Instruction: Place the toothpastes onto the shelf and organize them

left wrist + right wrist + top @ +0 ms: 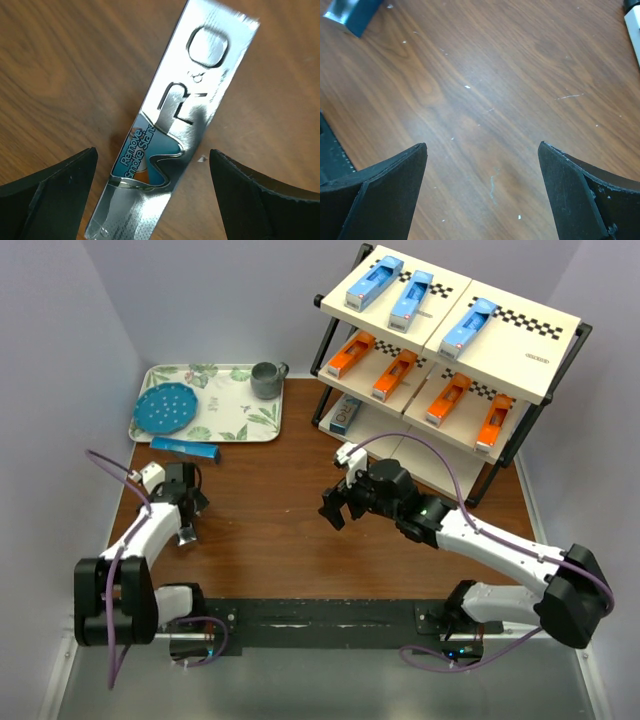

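Note:
The shelf stands at the back right. It holds three light blue toothpastes on the top board, several orange ones on the middle board and a grey-and-teal one at the bottom. One more toothpaste lies on the table by the tray's front edge. In the left wrist view a silver-and-teal box lies slanted on the wood between the spread fingers of my left gripper, which is open and not touching it. My right gripper hangs open over bare wood at mid-table.
A leaf-patterned tray at the back left carries a blue plate and a grey mug. A black rail joins the arm bases at the near edge. Grey walls close in on both sides.

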Robot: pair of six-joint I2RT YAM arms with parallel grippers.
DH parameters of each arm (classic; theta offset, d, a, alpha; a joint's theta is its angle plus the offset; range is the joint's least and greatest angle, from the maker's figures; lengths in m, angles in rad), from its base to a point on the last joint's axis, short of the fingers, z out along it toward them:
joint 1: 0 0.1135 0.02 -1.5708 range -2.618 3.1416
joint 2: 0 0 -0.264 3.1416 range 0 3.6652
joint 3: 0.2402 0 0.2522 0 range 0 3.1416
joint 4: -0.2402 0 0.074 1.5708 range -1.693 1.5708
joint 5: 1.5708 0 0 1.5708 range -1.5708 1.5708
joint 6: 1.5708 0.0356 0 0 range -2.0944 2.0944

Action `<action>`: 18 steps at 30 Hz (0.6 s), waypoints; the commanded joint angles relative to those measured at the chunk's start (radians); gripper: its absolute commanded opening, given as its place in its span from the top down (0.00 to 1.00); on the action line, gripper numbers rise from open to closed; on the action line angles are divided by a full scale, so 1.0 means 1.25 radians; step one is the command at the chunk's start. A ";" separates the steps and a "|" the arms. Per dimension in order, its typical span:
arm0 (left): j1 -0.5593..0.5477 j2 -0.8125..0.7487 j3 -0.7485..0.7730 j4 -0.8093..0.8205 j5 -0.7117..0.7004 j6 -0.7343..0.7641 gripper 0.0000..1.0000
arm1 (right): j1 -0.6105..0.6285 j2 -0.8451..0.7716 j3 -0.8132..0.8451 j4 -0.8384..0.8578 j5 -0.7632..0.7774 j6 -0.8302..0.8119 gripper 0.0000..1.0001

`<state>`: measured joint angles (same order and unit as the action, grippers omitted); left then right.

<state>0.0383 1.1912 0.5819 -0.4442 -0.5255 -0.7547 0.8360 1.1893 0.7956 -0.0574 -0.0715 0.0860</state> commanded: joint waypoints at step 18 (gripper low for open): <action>0.030 0.128 0.003 0.035 0.226 0.053 0.55 | 0.001 -0.096 -0.023 -0.004 0.004 0.029 0.03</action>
<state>0.1112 1.3666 0.6167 -0.3576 -0.3813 -0.7185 0.8360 1.1076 0.7662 -0.0502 -0.0879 0.1127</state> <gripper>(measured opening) 0.514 0.971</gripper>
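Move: The silver toothpaste box lies right under my open left fingers, about 3 cm down and its middle perhaps 1 cm ahead, its far end leaning leftward. The blue box sits some 18 cm ahead of my left hand and 1 cm to its right; the blue plate is about 29 cm ahead and 4 cm left. From my right hand the silver box is roughly 38 cm left, 2 cm ahead and 16 cm below. I sink my left hand about 3 cm onto the silver box with the fingers wide open, easing back slightly on the way down. Then, staying low, I slide some 2.5 cm forward while the fingers close to about half and pinch the box by its long sides, a little nearer me than its middle, with the wrist almost unturned. ##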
